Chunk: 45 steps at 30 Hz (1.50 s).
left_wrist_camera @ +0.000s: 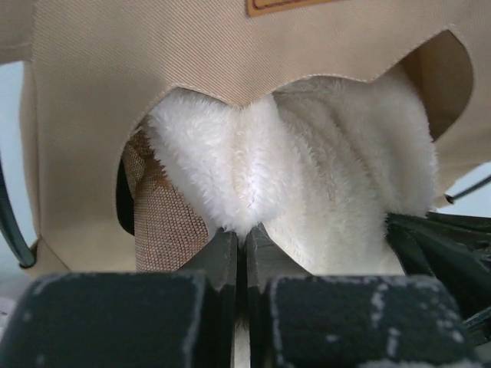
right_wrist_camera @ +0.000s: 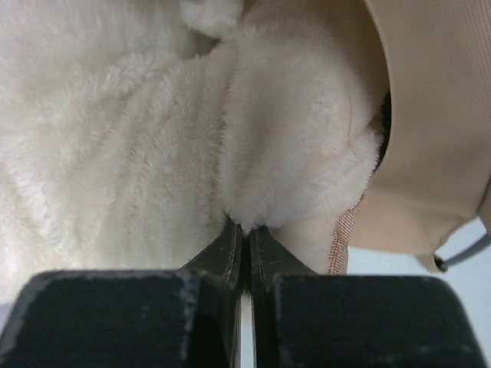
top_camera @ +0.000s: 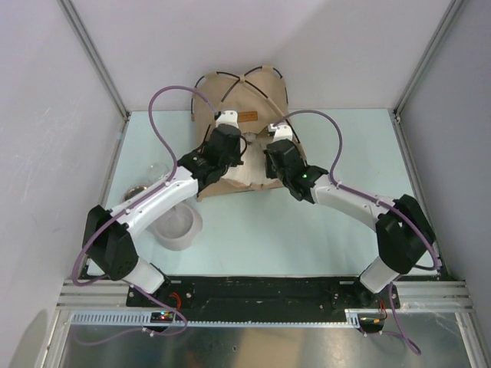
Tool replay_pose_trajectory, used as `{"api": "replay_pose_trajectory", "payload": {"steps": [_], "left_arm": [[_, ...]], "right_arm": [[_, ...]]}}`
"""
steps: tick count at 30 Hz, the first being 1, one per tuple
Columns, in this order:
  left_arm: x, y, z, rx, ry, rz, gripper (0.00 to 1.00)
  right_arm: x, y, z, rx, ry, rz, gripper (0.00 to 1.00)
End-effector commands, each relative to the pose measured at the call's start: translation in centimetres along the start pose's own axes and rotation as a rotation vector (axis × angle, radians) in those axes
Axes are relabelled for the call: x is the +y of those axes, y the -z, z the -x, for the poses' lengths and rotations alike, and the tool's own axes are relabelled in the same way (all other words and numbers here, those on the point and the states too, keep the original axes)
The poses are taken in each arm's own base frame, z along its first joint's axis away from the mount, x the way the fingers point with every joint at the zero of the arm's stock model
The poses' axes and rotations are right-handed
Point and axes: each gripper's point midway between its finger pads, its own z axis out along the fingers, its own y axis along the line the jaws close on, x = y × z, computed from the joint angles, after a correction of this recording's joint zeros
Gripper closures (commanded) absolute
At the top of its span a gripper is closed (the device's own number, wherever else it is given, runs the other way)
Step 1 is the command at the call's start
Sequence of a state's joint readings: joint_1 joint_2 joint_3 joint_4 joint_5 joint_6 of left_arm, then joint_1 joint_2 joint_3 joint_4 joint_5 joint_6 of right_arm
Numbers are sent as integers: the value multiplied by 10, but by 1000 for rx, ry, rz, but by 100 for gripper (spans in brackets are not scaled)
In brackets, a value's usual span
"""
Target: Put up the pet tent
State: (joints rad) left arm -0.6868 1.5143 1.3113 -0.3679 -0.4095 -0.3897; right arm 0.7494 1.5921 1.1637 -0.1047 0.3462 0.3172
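The pet tent (top_camera: 245, 92) lies at the back of the table: tan fabric, thin black poles (top_camera: 230, 75), a brown label patch (top_camera: 247, 116). A cream fluffy pillow (top_camera: 251, 162) bulges out of its cat-head doorway. My left gripper (top_camera: 232, 150) and right gripper (top_camera: 270, 153) sit side by side at that doorway. In the left wrist view the left gripper (left_wrist_camera: 240, 230) is shut on a pinch of pillow (left_wrist_camera: 322, 176) fur below the tent (left_wrist_camera: 153, 46) panel. The right gripper (right_wrist_camera: 245, 226) is likewise shut on the pillow (right_wrist_camera: 115, 138), with the tent (right_wrist_camera: 430, 115) edge to its right.
A grey double pet bowl (top_camera: 178, 228) stands at the left, partly under my left arm. White walls close the cell behind and beside the tent. A black pole (right_wrist_camera: 460, 253) end sticks out at the tent's lower right corner.
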Motion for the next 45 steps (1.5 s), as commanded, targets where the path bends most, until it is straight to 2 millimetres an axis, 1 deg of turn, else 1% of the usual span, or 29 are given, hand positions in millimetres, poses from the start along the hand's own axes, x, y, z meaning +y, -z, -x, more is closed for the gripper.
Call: {"api": "replay_pose_trajectory", "payload": {"steps": [1,4,8,11,14,21,24,27,28,30,32,34,37,38,42,44,45], "left_arm": [[-9,-7,25,-105,18,-12,100],[0,-16,11,-101,29,20,100],[2,-28,-2,-116,31,12,100],[-2,-38,1,-163,21,-26,100],[-6,-47,9,-207,2,-47,100],[0,-71,27,-258,2,10,100],[4,-82,25,-249,4,29,100],[10,-89,15,-231,9,57,100],[13,-91,12,-225,11,68,99],[20,-93,1,-208,9,93,91],[27,-94,-10,-191,1,119,83],[33,-91,-16,-183,-2,134,71],[36,-84,-19,-181,0,132,53],[36,-80,-16,-187,4,125,48],[33,-69,-10,-195,11,90,33],[31,-63,-8,-200,18,77,29],[31,-61,-7,-201,22,71,28]], "right_arm": [[33,-7,86,-271,0,84,100],[34,-17,97,-317,47,81,100],[33,-37,92,-313,94,71,100],[29,-47,84,-304,120,42,100],[23,-55,75,-294,137,2,100],[15,-70,60,-272,163,-58,100],[8,-81,48,-233,173,-79,100],[2,-88,36,-191,179,-96,100],[1,-89,33,-181,181,-102,100],[-3,-90,28,-164,183,-116,100],[-6,-88,26,-155,179,-133,94],[-7,-84,28,-154,169,-144,86],[-7,-72,37,-169,152,-147,68],[-5,-68,40,-173,145,-138,61],[6,-48,56,-194,94,-92,38],[9,-37,63,-201,64,-84,31],[10,-32,64,-199,51,-79,29]]}}
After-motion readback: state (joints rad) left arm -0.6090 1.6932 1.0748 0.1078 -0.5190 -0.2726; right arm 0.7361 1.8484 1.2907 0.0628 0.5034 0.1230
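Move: Both hands already pinch the fleece cushion at the tent's doorway, about 10 cm apart. From the left hand, the middle of the tent floor lies roughly 12 cm ahead, 5 cm right and 11 cm below; the hanging pom-pom is some 5 cm ahead and 4 cm right. From the right hand, that floor middle is around 12 cm ahead, 5 cm left and 7 cm down, and the pom-pom about 6 cm ahead and 6 cm left. Still pinching the cushion, both hands push it through the doorway. The right drives about 8 cm forward, then sinks 5 cm, rolling some 15 degrees; the left edges forward and left, drops and reaches on in, about 7 cm forward and down in all. Both then open wide and let go, the left sinking and easing back, the right backing off and starting to rise. ##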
